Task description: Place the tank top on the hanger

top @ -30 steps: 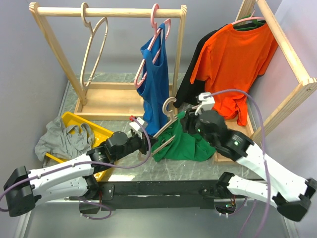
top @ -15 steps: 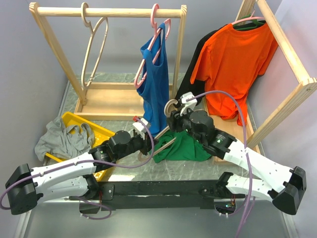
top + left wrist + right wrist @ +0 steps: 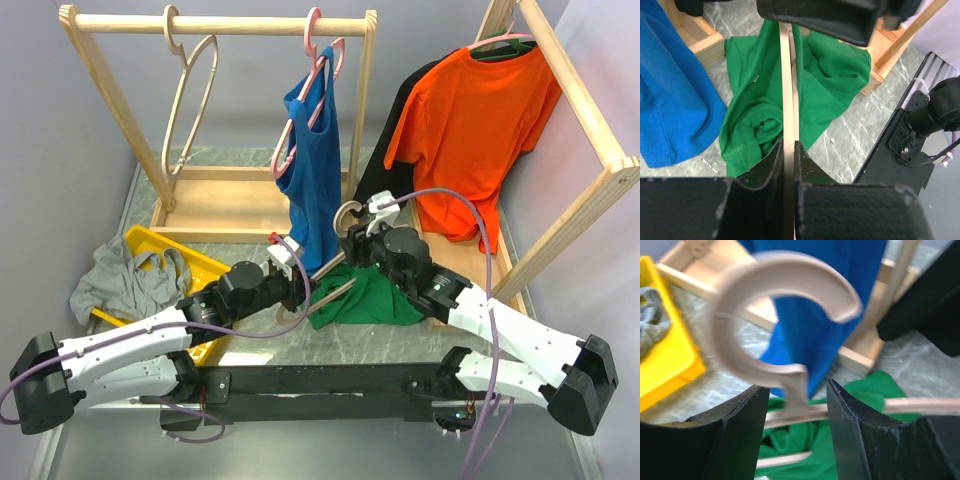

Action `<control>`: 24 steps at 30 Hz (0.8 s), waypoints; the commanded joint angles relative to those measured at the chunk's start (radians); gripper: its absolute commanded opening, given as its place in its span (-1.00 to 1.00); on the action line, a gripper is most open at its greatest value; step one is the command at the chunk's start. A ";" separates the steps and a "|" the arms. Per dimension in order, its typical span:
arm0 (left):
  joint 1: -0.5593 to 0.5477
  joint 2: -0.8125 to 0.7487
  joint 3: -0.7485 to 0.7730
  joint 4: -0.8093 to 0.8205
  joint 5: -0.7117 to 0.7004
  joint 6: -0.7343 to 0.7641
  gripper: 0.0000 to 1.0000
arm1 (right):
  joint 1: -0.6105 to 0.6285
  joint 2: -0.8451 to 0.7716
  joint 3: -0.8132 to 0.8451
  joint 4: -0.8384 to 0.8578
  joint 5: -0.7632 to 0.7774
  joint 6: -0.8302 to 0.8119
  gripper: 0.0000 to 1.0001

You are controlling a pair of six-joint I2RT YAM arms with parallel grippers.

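Note:
The dark green tank top point(image 3: 372, 298) lies crumpled on the marbled table between my two arms, and the lower part of the hanger is draped in it. The pale wooden hanger point(image 3: 333, 291) stands tilted above it, hook point(image 3: 345, 212) uppermost. My left gripper point(image 3: 303, 283) is shut on one thin arm of the hanger point(image 3: 788, 100), with the green cloth point(image 3: 755, 120) just beyond. My right gripper point(image 3: 797, 390) is open, its jaws standing either side of the hanger's neck point(image 3: 799, 387) below the round hook point(image 3: 780, 315), a gap on each side.
A blue tank top point(image 3: 312, 170) hangs on a pink hanger from the wooden rack point(image 3: 250, 24), right behind the hook. A spare beige hanger point(image 3: 190, 100) hangs further left. A yellow bin point(image 3: 205, 268) holds a grey garment point(image 3: 125, 275). An orange shirt point(image 3: 475, 130) hangs on the right rack.
My right arm has shifted a little left and down to the hanger's neck, its jaws a little wider. The tank top has sagged lower. The left gripper kept its hold.

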 commanded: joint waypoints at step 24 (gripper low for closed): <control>-0.005 0.043 0.114 0.055 0.030 -0.054 -0.98 | -0.066 -0.098 -0.156 0.247 -0.013 0.105 -0.56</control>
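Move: The neck of the wooden hanger, just under its hook, is nearly between my right fingers, about 1 cm ahead and 1 cm below, not off to either side. The green tank top lies roughly 10 cm back, 7 cm to the right and 17 cm below; the blue tank top hangs some 12 cm ahead and 8 cm left. From my left hand, which already grips the hanger, that neck is about 10 cm ahead, 9 cm right and 3 cm higher. I ease my right hand only about 1 cm to the right and down around the hanger's neck, rolling it some 10 degrees so its left side rises. From a little over half open, its fingers close to about a third and pinch the neck below the hook. My left hand keeps its grip on the hanger, drifting roughly 1 cm up and to the right. ##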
